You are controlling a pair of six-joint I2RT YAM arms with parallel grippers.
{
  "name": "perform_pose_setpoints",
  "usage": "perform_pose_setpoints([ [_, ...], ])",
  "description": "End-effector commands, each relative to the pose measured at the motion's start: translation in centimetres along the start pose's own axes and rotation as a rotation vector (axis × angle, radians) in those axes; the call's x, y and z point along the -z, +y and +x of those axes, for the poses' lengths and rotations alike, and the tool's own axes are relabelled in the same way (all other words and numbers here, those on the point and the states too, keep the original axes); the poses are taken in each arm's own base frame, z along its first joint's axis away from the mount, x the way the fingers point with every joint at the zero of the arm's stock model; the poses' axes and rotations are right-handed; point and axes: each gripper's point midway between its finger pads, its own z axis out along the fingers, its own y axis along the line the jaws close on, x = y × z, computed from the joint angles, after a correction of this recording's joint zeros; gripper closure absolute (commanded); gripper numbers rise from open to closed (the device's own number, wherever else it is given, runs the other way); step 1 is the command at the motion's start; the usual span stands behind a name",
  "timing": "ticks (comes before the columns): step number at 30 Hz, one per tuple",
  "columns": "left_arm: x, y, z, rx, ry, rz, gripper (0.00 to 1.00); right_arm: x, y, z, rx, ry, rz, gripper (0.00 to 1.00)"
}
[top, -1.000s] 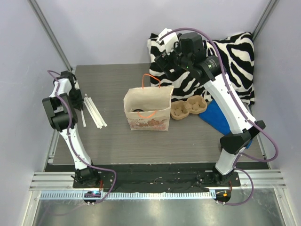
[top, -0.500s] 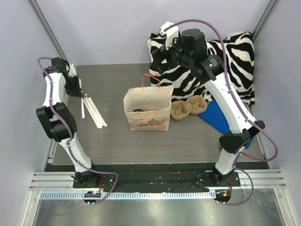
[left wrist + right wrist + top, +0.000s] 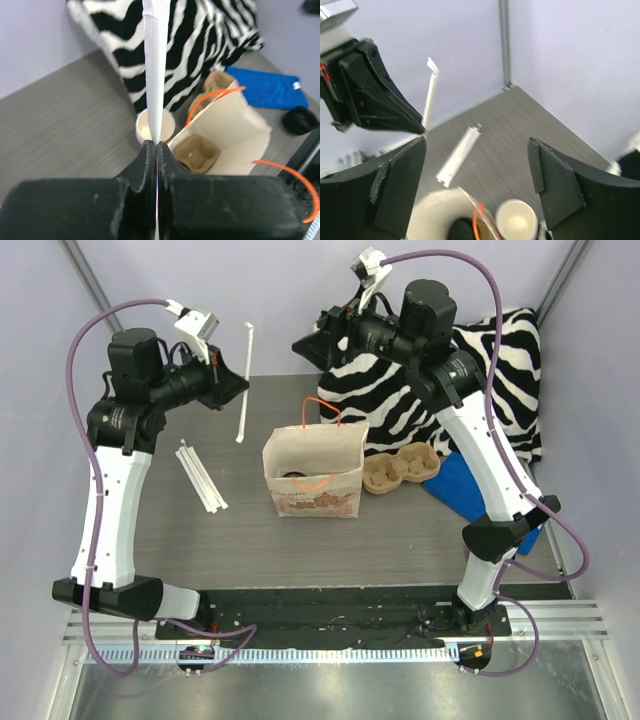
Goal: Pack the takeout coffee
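My left gripper (image 3: pixel 238 390) is raised over the table's back left and shut on a white paper-wrapped straw (image 3: pixel 244 380), which sticks out past the fingertips (image 3: pixel 154 65). The brown paper bag (image 3: pixel 313 472) with orange handles stands open mid-table. A dark round shape (image 3: pixel 293 476) shows in its mouth beside a cardboard insert (image 3: pixel 197 152); whether it is the takeout coffee's lid I cannot tell. My right gripper (image 3: pixel 305 343) hangs high behind the bag, open and empty (image 3: pixel 477 142).
Several wrapped straws (image 3: pixel 200 475) lie at the table's left. A lidless cream cup (image 3: pixel 155 127) stands just behind the bag. A cardboard cup carrier (image 3: pixel 400 470), a blue cloth (image 3: pixel 460 490) and a zebra-striped cloth (image 3: pixel 480 360) are at the right and back.
The left arm has swung up and to the right from the straws on the table, carrying one straw. The right gripper has risen and moved left, toward the back.
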Motion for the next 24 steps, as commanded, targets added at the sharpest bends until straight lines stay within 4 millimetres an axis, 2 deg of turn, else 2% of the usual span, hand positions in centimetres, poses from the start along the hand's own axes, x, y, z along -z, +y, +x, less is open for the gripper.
perform_pose_setpoints([
  [1,-1.1,-2.8,-3.9,-0.013,-0.155,0.114,1.0,1.0,3.5,-6.0,-0.086,-0.202,-0.141,0.11],
  [3,-1.1,-4.0,-5.0,0.003,-0.195,0.145,1.0,0.8,3.9,-6.8,-0.133,-0.238,-0.169,0.14],
  [9,-1.6,-5.7,-5.9,0.032,-0.223,0.195,1.0,0.5,5.0,-8.5,-0.204,-0.311,-0.252,0.23],
  [14,-1.3,-6.2,-6.6,0.061,-0.248,0.205,1.0,-0.8,4.3,-7.0,-0.256,-0.281,-0.239,0.26],
  [24,-0.9,-7.5,-7.6,0.107,-0.28,0.251,1.0,-2.6,4.5,-6.1,-0.285,-0.284,-0.24,0.3],
])
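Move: The left hand holds a straw upright by about its middle. The open right gripper it is brought to waits some 13 cm to its right, 6 cm higher and roughly level fore-and-aft. From the right hand the straw's middle is about 13 cm to the left, 1 cm ahead and 6 cm lower. Far below, the paper bag stands about 14 cm right and 3 cm ahead of the left hand, and the cup stack 10 cm right and 9 cm ahead. The left hand keeps its shut grip on the straw and carries it about 6 cm to the right and as much upward, quickly at first and then easing off, its wrist rolling some 15 degrees so that its left side sinks. The right hand comes to meet the straw's upper half: it rises about 7 cm while drawing back 3 cm and edging left, then sinks a little and pushes on left and slightly forward, its fingertips swinging up some 20 degrees and its wide-open fingers narrowing by about a fifth without shutting. ##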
